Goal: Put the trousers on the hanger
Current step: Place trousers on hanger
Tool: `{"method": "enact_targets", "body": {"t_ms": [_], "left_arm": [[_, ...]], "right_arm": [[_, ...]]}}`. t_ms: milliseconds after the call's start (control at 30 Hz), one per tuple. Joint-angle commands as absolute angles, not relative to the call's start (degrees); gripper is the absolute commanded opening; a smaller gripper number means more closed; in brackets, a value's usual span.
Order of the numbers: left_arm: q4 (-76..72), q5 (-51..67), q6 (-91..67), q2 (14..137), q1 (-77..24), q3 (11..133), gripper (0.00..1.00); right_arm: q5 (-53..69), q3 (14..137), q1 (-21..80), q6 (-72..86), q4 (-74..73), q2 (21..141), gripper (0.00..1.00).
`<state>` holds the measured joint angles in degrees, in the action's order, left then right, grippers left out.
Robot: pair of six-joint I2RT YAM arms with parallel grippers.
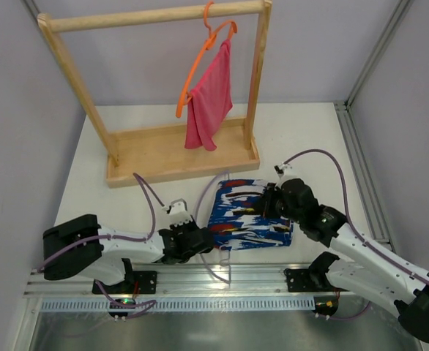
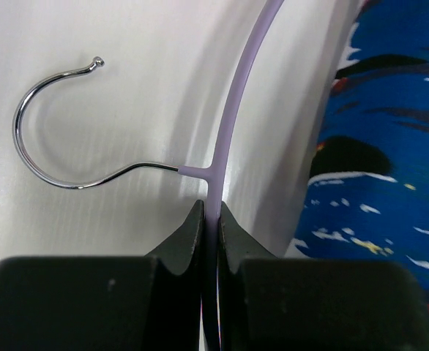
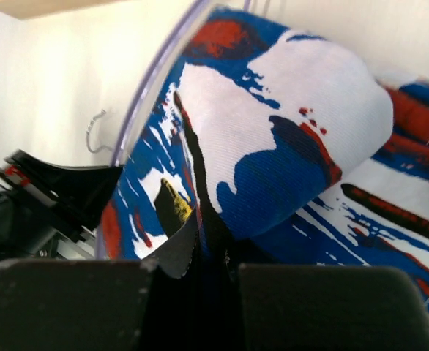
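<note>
The trousers (image 1: pixel 248 213) lie folded on the table between the two arms, printed in blue, white, red and black. The pale lilac hanger (image 2: pixel 233 117) lies just left of them; its metal hook (image 2: pixel 46 131) points away to the left. My left gripper (image 2: pixel 209 212) is shut on the hanger's arm just below the hook's neck. In the top view this gripper (image 1: pixel 213 241) sits at the trousers' near left corner. My right gripper (image 3: pixel 209 245) is shut on a fold of the trousers (image 3: pixel 288 139), at their far right side (image 1: pixel 270 200). The hanger's arm (image 3: pixel 145 99) runs along the cloth's left edge.
A wooden rack (image 1: pixel 156 150) stands at the back of the table. An orange hanger (image 1: pixel 200 62) with a pink cloth (image 1: pixel 209 102) hangs from its top bar. A metal rail (image 1: pixel 214 281) runs along the near edge.
</note>
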<state>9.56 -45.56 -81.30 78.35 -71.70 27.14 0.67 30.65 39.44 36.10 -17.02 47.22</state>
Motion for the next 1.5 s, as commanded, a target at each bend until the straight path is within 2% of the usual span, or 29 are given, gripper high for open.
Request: {"method": "enact_targets", "body": {"t_ms": [0, 100, 167, 233, 367, 533, 633, 733, 833, 933, 967, 1000, 1033, 1100, 1200, 1467], "left_arm": [[9.5, -49.7, -87.2, 82.3, -71.1, 25.8, 0.0], [9.8, -48.5, -89.2, 83.9, -71.1, 24.7, 0.0], [12.7, -48.6, -90.4, 84.6, -71.1, 25.0, 0.0], [13.0, -48.5, -90.7, 84.6, -71.2, 24.6, 0.0], [11.3, -47.6, -90.7, 84.4, -71.5, 23.6, 0.0], [27.2, -49.1, -99.0, 82.2, -73.6, 25.4, 0.0], [34.8, -49.8, -103.1, 77.4, -73.7, 24.1, 0.0], [38.4, -50.8, -105.0, 71.5, -74.0, 21.5, 0.0], [34.2, -51.4, -102.2, 64.8, -74.3, 17.2, 0.0], [32.6, -51.6, -100.3, 61.2, -74.3, 14.3, 0.0], [32.2, -51.5, -99.9, 60.1, -74.3, 14.2, 0.0], [32.3, -51.8, -99.6, 59.9, -74.3, 14.3, 0.0], [32.6, -52.0, -99.5, 60.0, -74.3, 14.6, 0.0], [33.7, -52.6, -99.6, 61.8, -74.3, 15.6, 0.0], [34.4, -52.7, -99.3, 64.9, -74.3, 17.4, 0.0], [30.5, -52.2, -97.7, 67.4, -74.3, 17.6, 0.0]], "right_arm": [[-8.2, 39.8, 39.2, 30.7, -25.7, 45.2, 0.04], [-18.0, 39.6, 39.0, 33.6, -31.7, 44.2, 0.04], [-24.1, 32.8, 38.3, 40.8, -33.0, 43.7, 0.04], [-23.5, 24.8, 38.1, 43.8, -29.9, 43.2, 0.04], [-20.3, 20.3, 38.1, 48.0, -22.8, 47.4, 0.09], [-11.4, 15.2, 39.4, 47.3, -11.5, 51.9, 0.09], [-8.5, 12.9, 44.1, 49.6, -1.4, 56.8, 0.09], [-10.9, 17.2, 50.8, 50.6, 2.7, 62.7, 0.09], [-10.6, 22.2, 52.9, 50.1, 1.0, 66.3, 0.09], [-10.2, 23.4, 53.0, 49.7, 1.1, 64.7, 0.18], [-9.5, 23.6, 52.9, 48.9, 0.7, 64.1, 0.33], [-8.8, 23.7, 52.9, 48.3, 0.4, 63.4, 0.42], [-7.8, 24.3, 52.9, 47.5, 0.4, 62.0, 0.51], [-5.5, 24.4, 52.9, 46.6, -1.8, 60.0, 0.6], [-3.3, 22.9, 52.9, 46.6, -2.5, 56.5, 0.68], [-1.4, 16.7, 52.8, 49.0, -0.7, 54.9, 0.73]]}}
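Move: The left gripper, low over the table, holds the hanger by the middle of its arc; the hanger's bar is about 10 cm to its right, level fore and aft, and the rack base some 26 cm ahead and 4 cm left. The folded trousers' middle lies 5 cm ahead and 17 cm right of it. From the right gripper, pinching a raised fold, that middle is about 10 cm below, 4 cm left; the bar is 11 cm left, 4 cm back and 10 cm below. Give the right gripper a brief lift with the fold still pinched, then swing it about 7 cm right and down onto the pile. Sweep both grippers left together, the right some 10 cm, the left about 9 after a small drift right, keeping its hold on the hanger and turning slightly counter-clockwise. Open the right fingers wide and draw that hand back a few centimetres, close over the cloth. ##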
